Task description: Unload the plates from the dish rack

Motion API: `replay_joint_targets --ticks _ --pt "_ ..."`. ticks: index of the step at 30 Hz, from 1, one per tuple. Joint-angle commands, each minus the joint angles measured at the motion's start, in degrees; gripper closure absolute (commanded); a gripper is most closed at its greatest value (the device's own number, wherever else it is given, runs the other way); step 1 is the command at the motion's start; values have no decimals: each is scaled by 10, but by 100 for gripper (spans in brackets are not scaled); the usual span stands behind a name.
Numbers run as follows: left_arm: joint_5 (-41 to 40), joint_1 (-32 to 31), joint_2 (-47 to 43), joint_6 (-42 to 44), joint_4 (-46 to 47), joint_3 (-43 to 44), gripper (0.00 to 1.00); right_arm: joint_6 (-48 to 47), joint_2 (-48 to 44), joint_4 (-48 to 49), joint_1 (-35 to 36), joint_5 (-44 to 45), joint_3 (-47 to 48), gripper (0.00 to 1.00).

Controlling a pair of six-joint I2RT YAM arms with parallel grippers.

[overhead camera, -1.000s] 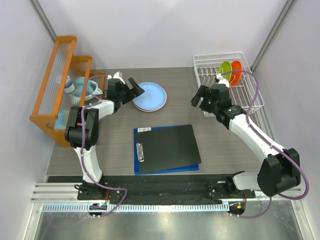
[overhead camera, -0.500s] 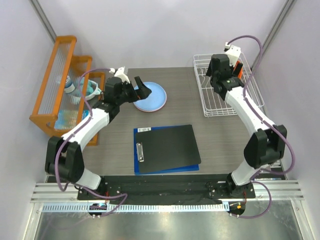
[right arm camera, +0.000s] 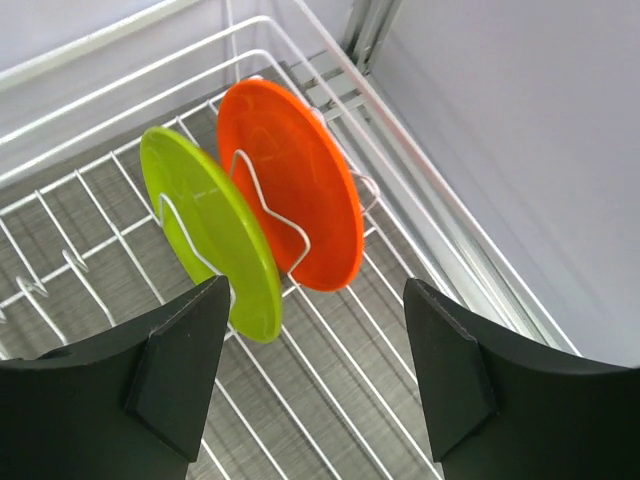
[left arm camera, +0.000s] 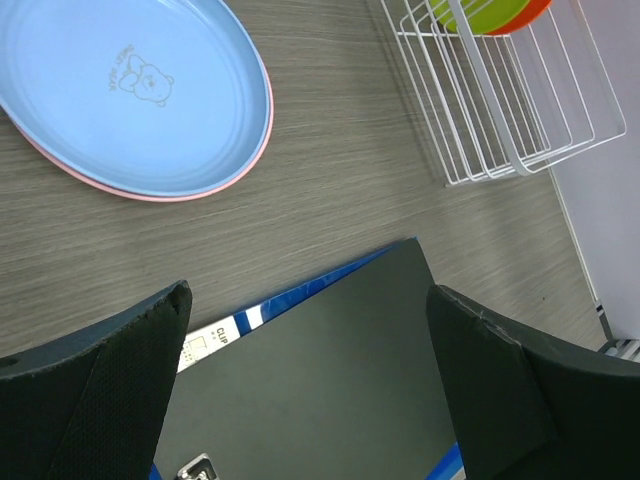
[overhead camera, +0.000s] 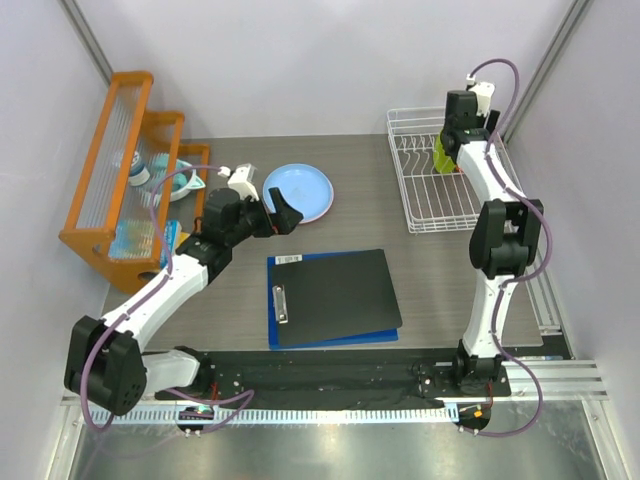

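The white wire dish rack stands at the back right. A lime green plate and an orange plate stand upright in its tines. My right gripper hovers open just above them, touching neither. From above, the right gripper hides most of the orange plate. A light blue plate lies flat on a pink plate on the table. My left gripper is open and empty, near side of that stack, short of the clipboard.
A black clipboard lies on a blue one in the middle of the table. An orange stepped shelf rack with a teal cup stands at the back left. Walls close in behind the rack and on both sides.
My right arm has swung from the table's middle up over the dish rack, jaws narrowing slightly. My left gripper has pulled back from the blue plate toward the clipboard.
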Motion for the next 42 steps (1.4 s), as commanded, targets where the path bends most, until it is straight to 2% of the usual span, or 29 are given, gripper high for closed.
replay_joint_targets --ticks 1,8,11,16,21,24,28,31,42 --pt "-11 -1 -12 21 20 0 1 -38 32 7 -7 -40 55 25" --pt "-8 -1 0 28 22 -1 0 -25 87 2 -18 -58 86 31" --pt "-12 -1 2 34 23 -2 1 -34 105 4 -19 -58 93 44" --pt "-18 -1 10 36 28 -2 1 -41 116 4 -18 -63 97 46" --pt "-22 -1 14 39 28 -5 1 -44 114 3 -19 -84 100 81" --pt "-24 -1 15 39 27 -5 1 -45 109 1 -19 -91 97 93" --pt "-24 -1 17 39 28 -3 1 -50 91 2 -19 -79 91 99" --pt "-34 -1 17 41 22 -2 1 -61 69 7 -18 -56 83 99" --pt "-49 -1 3 42 -3 0 0 -167 -40 97 39 145 4 99"
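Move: The green plate stands on edge in the rack, its middle about 8 cm ahead of my open right hand, neither left nor right of it, and some 11 cm below. The orange plate stands about 9 cm ahead and 6 cm to the right, at that same height; the dish rack's middle is about 2 cm ahead, 2 cm right and 15 cm down. From my left hand the green plate lies roughly 28 cm ahead, 40 cm right and 10 cm lower. I sink my right hand about 8 cm and edge it nearly 4 cm forward onto the near upper rim of the green plate, tipping the fingers some 10 degrees further down and closing them until they pinch that rim. Keeping hold, I then raise my hand about 6 cm and draw back nearly 3 cm, its left side dipping some 10 degrees. ##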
